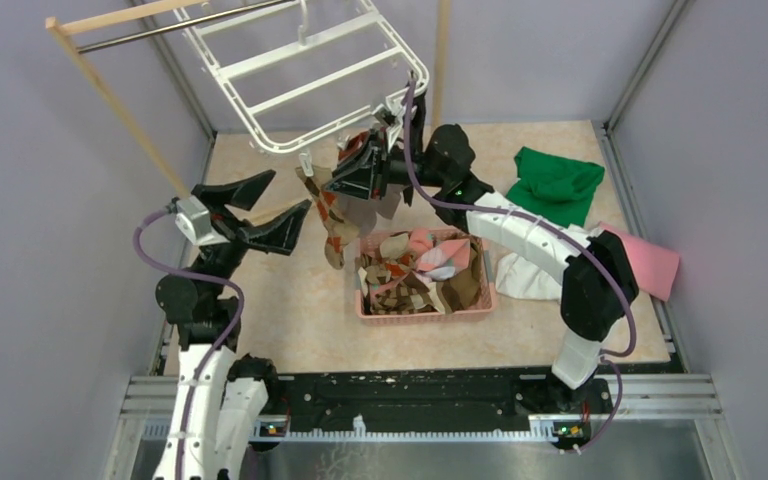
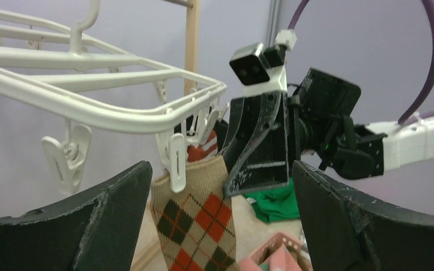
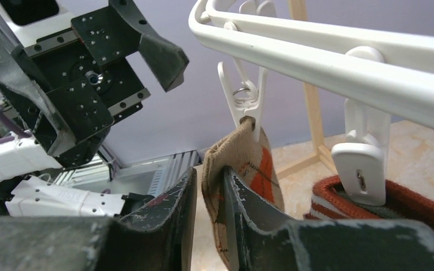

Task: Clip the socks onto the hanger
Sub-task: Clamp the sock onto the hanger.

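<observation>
The white hanger (image 1: pixel 421 72) hangs from the rack bar at the back. A brown argyle sock (image 1: pixel 332 215) dangles from a clip (image 2: pixel 178 161) on its near edge. My right gripper (image 1: pixel 348 175) is at that sock. In the right wrist view its jaws (image 3: pixel 210 172) stand slightly apart around the sock's cuff (image 3: pixel 260 158), with a gap on one side. My left gripper (image 1: pixel 292 190) is wide open and empty, just left of the sock (image 2: pixel 195 220). A second sock with a red-striped cuff (image 3: pixel 373 209) hangs from the neighbouring clip (image 3: pixel 361 169).
A pink basket (image 1: pixel 425 315) holding several more socks stands below the hanger. Green (image 1: pixel 555 185), white (image 1: pixel 525 275) and pink (image 1: pixel 650 262) cloths lie to the right. The wooden rack's post (image 1: pixel 120 105) slants at the left.
</observation>
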Available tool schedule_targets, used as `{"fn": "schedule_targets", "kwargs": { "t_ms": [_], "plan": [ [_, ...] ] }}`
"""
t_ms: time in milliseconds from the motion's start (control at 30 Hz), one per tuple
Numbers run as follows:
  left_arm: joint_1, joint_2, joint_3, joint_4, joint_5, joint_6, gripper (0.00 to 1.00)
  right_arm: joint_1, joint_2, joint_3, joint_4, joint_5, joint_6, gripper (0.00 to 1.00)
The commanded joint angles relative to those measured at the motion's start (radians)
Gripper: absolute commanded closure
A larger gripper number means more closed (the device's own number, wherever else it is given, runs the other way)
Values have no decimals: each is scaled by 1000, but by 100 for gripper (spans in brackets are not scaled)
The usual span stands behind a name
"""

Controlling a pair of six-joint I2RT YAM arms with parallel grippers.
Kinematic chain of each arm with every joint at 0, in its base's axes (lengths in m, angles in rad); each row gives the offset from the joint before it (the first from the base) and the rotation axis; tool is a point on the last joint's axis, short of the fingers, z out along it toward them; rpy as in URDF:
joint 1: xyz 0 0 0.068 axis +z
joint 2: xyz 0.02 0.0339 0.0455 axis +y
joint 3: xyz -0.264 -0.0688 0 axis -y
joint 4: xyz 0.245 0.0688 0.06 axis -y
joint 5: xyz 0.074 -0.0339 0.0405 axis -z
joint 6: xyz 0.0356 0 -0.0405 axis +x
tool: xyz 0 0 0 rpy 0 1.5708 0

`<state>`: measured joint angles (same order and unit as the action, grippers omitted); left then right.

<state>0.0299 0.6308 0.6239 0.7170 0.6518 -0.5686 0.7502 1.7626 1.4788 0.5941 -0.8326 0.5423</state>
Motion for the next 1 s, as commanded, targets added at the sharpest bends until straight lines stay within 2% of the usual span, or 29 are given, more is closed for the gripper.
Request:
{"fn": "schedule_targets", "kwargs": {
  "t_ms": [0,133,200,400,733,867,967],
  "plan": [
    [-4,-94,4,-305,0,146,1,-9,-83,-14,-44,-20,-68,73],
    [-4,-195,-10,-480,-19,245,1,-10,-112,-41,-112,-20,-128,64],
    [-4,-235,-18,-558,-52,272,1,-11,-131,-54,-150,-11,-167,57],
    [-4,-315,-61,-646,-159,280,1,-9,-171,-87,-272,18,-320,38],
    [-4,-359,-115,-679,-221,201,1,-9,-234,-150,-403,48,-611,35],
    [-4,-365,-178,-651,-210,180,1,-8,-244,-188,-373,55,-609,35],
    [-4,-370,-224,-612,-222,161,1,-9,-254,-239,-273,59,-566,36]
  ]
}}
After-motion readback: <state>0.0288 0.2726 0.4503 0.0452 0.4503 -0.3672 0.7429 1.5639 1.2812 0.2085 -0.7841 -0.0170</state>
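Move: Hanging from its clip, the argyle sock has its middle about 5 cm ahead of the left hand, 3 cm right and 9 cm below. From the right hand, the sock basket is roughly 15 cm right, 1 cm back and 32 cm down; that clip is about 2 cm ahead, 4 cm left, 5 cm above, and the striped grey sock 5 cm ahead, 3 cm right, 7 cm below. The basket lies some 20 cm right of the left hand, 3 cm ahead, 37 cm down. Opening from a narrow gap to about two thirds, the right fingers come free of the argyle sock's edge while that hand sinks about 7 cm and draws 4 cm right, towards the basket, tilting its fingers downward. The left hand, still wide open, drops some 13 cm away from the clip and shifts slightly left, tipping down about 20 degrees and turning counter-clockwise. ##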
